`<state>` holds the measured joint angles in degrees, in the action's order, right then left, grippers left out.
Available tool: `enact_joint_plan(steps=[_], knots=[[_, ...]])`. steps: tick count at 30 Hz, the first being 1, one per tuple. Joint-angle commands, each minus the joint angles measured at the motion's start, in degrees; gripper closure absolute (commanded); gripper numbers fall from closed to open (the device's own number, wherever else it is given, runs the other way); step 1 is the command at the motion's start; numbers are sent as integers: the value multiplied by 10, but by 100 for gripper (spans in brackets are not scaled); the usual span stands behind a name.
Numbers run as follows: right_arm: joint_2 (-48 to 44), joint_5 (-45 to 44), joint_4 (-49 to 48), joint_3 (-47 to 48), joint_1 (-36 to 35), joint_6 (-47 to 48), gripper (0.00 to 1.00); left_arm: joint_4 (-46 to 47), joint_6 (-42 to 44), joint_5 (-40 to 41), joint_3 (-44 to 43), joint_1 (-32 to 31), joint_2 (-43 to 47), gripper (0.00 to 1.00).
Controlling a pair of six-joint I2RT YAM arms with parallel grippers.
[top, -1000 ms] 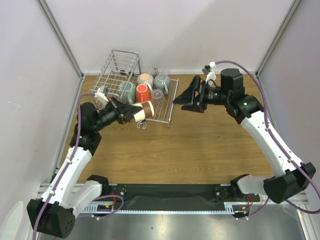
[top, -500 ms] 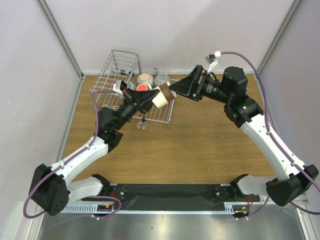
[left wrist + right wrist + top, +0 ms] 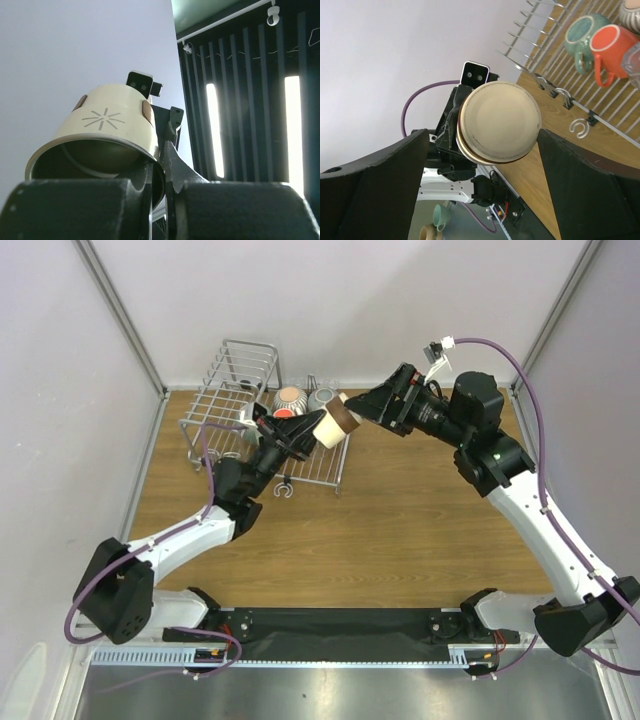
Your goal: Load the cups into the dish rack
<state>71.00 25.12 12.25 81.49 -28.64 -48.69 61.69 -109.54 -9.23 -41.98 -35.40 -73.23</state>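
Observation:
A cream-beige cup (image 3: 333,426) with a brown band hangs in the air over the right edge of the dish rack (image 3: 225,380), tilted, its base turned toward the right arm. My left gripper (image 3: 305,437) is shut on the cup's rim (image 3: 107,125), one finger inside and one outside. My right gripper (image 3: 362,406) stands wide open just beyond the base (image 3: 499,121), a finger on each side and neither touching it. In the rack lie a teal mug (image 3: 585,31), an orange-red mug (image 3: 610,47), a ribbed cup (image 3: 290,395) and a grey mug (image 3: 322,395).
A small white hook (image 3: 283,490) hangs from the front rail of the rack. Grey walls close in the table at the back and both sides. Below the table's near edge, off the table, stands a teal cup (image 3: 440,217).
My left arm has swung the cream-beige cup up and to the right, from beside the rack to above its right edge. The right gripper has risen and moved slightly toward the back wall, still open.

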Motion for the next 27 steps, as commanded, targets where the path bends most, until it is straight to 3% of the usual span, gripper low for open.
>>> enact_joint_plan(steps=[1,4,12,21,24,26,27], knots=[[-16,-21,60,37,-13,24,4,125,-37,-23,-21,-19,-8,100],[-28,-51,69,32,-12,36,3,128,-42,-26,-18,-19,-14,100],[-14,-19,54,29,-12,13,4,142,-52,-35,-42,-23,-39,100],[2,-3,27,27,-12,-4,21,142,-54,-36,-49,-36,-50,100],[5,-3,14,24,-13,-4,33,144,-58,-29,-31,-35,-42,100],[9,-5,10,22,-13,-3,57,148,-60,-30,-14,-35,-38,100],[12,-7,9,22,-14,-2,70,150,-59,-35,-8,-34,-33,91]])
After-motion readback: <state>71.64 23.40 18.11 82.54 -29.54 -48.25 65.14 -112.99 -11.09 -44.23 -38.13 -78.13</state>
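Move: The cream-and-brown cup, held at its rim by the left fingers, lies about 4 cm to the left of the right hand and roughly level with it, base towards its open fingers. From the left hand, that right gripper is some 6 cm to the right and 2 cm ahead. In the rack, about 33 cm below the right hand, the clear glass stands some 17 cm ahead and 7 cm left, the red cup about 6 cm farther left. The right fingers close partway and pinch the cream-and-brown cup around its base, the right hand having sunk about 2 cm. The left hand keeps its pinch on the rim and feeds the cup some 2.5 cm to the right into that gripper, turning about 5 degrees clockwise, then holds nearly still. ##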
